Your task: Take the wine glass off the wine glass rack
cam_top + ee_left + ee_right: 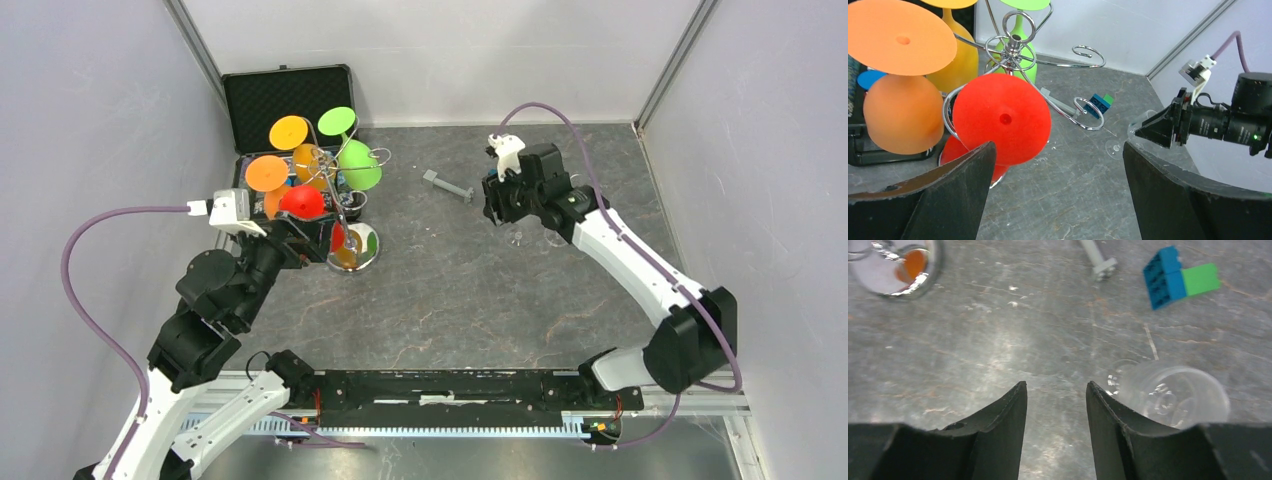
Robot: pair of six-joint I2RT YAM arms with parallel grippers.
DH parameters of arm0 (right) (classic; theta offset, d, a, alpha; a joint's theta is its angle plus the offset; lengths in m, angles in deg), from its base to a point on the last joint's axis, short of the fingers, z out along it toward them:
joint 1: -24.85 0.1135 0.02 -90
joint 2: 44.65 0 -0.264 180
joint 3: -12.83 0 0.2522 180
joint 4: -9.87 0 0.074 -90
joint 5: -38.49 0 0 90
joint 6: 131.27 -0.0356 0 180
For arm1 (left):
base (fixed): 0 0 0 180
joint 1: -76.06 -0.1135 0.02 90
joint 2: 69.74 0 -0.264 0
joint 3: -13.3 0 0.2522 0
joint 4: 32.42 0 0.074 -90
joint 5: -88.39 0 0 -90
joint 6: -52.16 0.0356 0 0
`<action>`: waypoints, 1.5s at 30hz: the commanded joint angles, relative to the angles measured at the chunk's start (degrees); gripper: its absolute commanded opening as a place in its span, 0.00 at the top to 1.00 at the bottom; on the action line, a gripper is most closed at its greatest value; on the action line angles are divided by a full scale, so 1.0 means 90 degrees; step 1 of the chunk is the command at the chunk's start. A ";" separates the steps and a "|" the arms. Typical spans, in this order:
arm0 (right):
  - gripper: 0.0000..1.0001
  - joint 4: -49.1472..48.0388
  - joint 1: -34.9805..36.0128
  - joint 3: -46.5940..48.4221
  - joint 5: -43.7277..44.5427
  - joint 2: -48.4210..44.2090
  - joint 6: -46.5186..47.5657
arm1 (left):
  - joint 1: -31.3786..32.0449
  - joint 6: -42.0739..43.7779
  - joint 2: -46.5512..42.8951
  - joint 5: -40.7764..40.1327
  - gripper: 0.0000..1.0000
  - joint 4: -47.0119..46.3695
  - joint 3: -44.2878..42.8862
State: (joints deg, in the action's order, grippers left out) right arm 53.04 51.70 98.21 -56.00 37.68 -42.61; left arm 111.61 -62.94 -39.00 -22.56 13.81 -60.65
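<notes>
The wine glass rack [361, 251], silver wire on a shiny disc base, stands at the left with several coloured wine glasses hanging upside down from its hooks [1015, 47]. The red glass [1001, 119] hangs nearest my left gripper [1058, 150]. That gripper is wide open, with its left finger just under the glass's round foot and part of the glass and table showing between the fingers. A clear wine glass [1175, 395] stands on the table. My right gripper [1056, 387] hovers beside it, open and empty, with the glass outside its right finger.
A black foam-lined case [290, 95] lies open behind the rack. An orange glass [900, 115], a yellow one [289, 132] and a green one [358, 165] crowd the rack. A blue-green block [1180, 282] and a grey peg [447, 186] lie mid-table. Grey walls enclose three sides.
</notes>
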 commanded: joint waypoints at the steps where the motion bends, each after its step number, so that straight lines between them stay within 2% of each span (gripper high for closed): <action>1: 0.48 -0.1017 -0.0022 -0.0583 -0.1238 -0.0765 -0.0536 | 0.0015 -0.0749 0.0202 -0.0153 0.00 0.0236 -0.0171; 6: 0.48 -0.1617 -0.0025 -0.1185 -0.1896 -0.1245 -0.0982 | 0.0017 -0.0715 0.0645 -0.0500 0.00 0.0850 -0.0972; 15: 0.48 -0.1940 -0.0024 -0.1661 -0.2157 -0.1817 -0.1246 | 0.0022 -0.0306 0.0716 -0.1051 0.00 0.1664 -0.1820; 19: 0.48 -0.2247 -0.0025 -0.1912 -0.2356 -0.1895 -0.1501 | 0.0020 -0.0156 0.1316 -0.1379 0.00 0.2388 -0.2241; 24: 0.49 -0.2411 -0.0024 -0.2097 -0.2523 -0.1859 -0.1676 | -0.0012 0.0137 0.1781 -0.1897 0.00 0.2530 -0.2491; 28: 0.49 -0.2710 -0.0030 -0.2309 -0.2717 -0.1889 -0.1866 | -0.0427 0.0724 0.2294 -0.1962 0.00 0.2775 -0.2840; 32: 0.50 -0.2913 -0.0017 -0.2485 -0.2871 -0.1857 -0.1990 | -0.1948 0.1010 0.2557 -0.0562 0.00 0.2579 -0.2951; 34: 0.50 -0.2936 -0.0015 -0.2540 -0.2901 -0.1841 -0.1976 | -0.2482 0.1012 0.2623 0.0140 0.00 0.2376 -0.2970; 40: 0.51 -0.2980 -0.0012 -0.2639 -0.2919 -0.1768 -0.1957 | -0.3238 0.0666 0.3061 0.1612 0.00 0.2254 -0.3436; 45: 0.51 -0.3084 -0.0015 -0.2722 -0.3000 -0.1700 -0.1969 | -0.3538 0.0512 0.3040 0.1283 0.00 0.2107 -0.3498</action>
State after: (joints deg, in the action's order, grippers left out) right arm 28.63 51.68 74.45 -81.35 21.85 -60.03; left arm 82.04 -57.26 -11.33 -12.92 35.12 -89.30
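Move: From the left hand, the orange wine glass's foot, uppermost on the rack, lies about 10 cm ahead, 9 cm left and 1 cm up. The red glass's foot is nearer, some 5 cm ahead and 3 cm left, at hand height; the rack's post top is about 11 cm ahead and 1 cm right, 1 cm up. From the right hand, the orange foot lies roughly 40 cm left, 4 cm back and 18 cm up. Open left hand rises, dips, and swings about 10 cm forward-left towards the orange glass; right draws back 8 cm. ##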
